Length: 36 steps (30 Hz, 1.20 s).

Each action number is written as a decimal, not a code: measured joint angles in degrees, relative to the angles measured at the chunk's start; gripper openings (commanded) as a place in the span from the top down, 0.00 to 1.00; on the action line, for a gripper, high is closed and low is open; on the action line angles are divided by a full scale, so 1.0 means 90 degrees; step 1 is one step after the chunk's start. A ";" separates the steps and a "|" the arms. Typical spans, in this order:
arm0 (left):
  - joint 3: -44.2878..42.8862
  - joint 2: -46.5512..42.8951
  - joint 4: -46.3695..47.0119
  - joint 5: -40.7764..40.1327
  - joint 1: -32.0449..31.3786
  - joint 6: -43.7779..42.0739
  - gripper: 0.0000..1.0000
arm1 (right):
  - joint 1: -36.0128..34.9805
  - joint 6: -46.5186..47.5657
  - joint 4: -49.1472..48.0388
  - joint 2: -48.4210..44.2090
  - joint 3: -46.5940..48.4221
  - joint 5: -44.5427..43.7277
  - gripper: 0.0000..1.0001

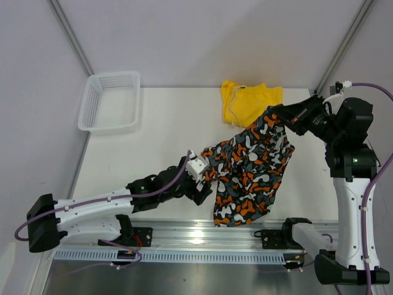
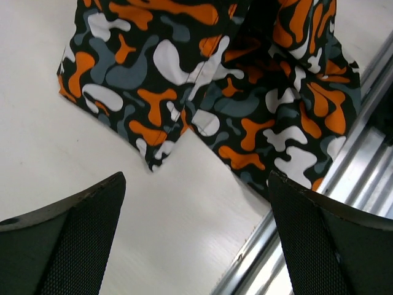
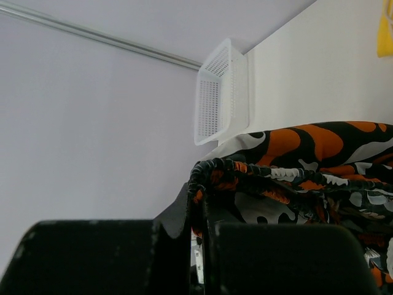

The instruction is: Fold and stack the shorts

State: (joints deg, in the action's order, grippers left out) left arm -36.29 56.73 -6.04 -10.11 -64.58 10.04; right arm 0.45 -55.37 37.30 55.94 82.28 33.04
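The patterned shorts [image 1: 249,169] hang by their waistband from my right gripper [image 1: 276,112], which is raised at the back right. Their lower part rests on the table near the front edge. In the right wrist view that gripper [image 3: 199,209] is shut on the gathered waistband of the patterned shorts [image 3: 307,160]. My left gripper [image 1: 204,179] is open, low beside their left edge and holding nothing. In the left wrist view only bare table lies between its fingers [image 2: 73,239], with the patterned shorts [image 2: 215,80] just beyond. The yellow shorts [image 1: 249,101] lie at the back, partly covered by the patterned pair.
A white mesh basket [image 1: 110,101] stands at the back left corner, also in the right wrist view as the basket [image 3: 221,92]. An aluminium rail [image 1: 202,236] runs along the near edge, close to my left gripper's right finger [image 2: 325,239].
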 measured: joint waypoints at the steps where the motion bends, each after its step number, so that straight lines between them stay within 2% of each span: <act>1: -0.0002 0.0187 0.0146 -0.0010 0.0000 -0.0049 0.02 | 0.0000 0.0000 -0.0017 0.0010 0.0000 0.0029 1.00; 4: -0.0073 0.0780 0.0476 -0.0022 0.0012 -0.0165 0.09 | 0.0000 0.0000 -0.0104 0.0029 -0.0061 0.0121 1.00; 9: -0.0151 0.1693 0.0792 0.0102 0.0240 -0.0233 0.08 | 0.0000 -0.0005 -0.0228 0.0046 -0.0158 0.0221 1.00; 17: -0.0352 0.2288 0.0950 0.0197 0.0447 -0.0291 0.07 | 0.0000 -0.0005 -0.0282 0.0058 -0.0202 0.0318 1.00; 22: -0.1052 0.2849 0.0869 0.0313 0.0658 -0.0515 0.08 | 0.0000 -0.0010 -0.0330 0.0058 -0.0216 0.0386 1.00; 26: -0.1581 0.3293 0.0772 0.0384 0.0765 -0.0673 0.14 | 0.0000 -0.0015 -0.0357 0.0058 -0.0238 0.0410 1.00; 36: -0.1807 0.3849 0.0102 0.0398 0.0933 -0.0682 0.24 | 0.0000 -0.0053 -0.0369 0.0058 -0.0260 0.0442 1.00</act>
State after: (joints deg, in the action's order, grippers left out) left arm -52.56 91.37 -5.13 -6.52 -56.18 3.90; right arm 0.45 -55.86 33.98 56.47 79.94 37.01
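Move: The near corner of the camouflage shorts' trailing leg lies about 8 cm ahead, 5 cm right and some 10 cm below the open left hand. The other leg's end is about 11 cm back, 11 cm right and 13 cm down, and the folded yellow shorts lie roughly 30 cm ahead, 18 cm right and 14 cm down. From the right hand, which holds the waistband high up, that corner is some 18 cm left, 3 cm back and far below, about 38 cm. The left hand sinks and reaches forward and somewhat right to the trailing leg's corner, about 9 cm down and 8 cm forward in all, levelling off partway with a small rise before it dips again, its left side rolling up some 15 degrees. The fingers, wide open at first, narrow by about a fifth with the corner coming between their tips but not pinched, while the right hand stays up almost still and keeps its grip on the waistband. ##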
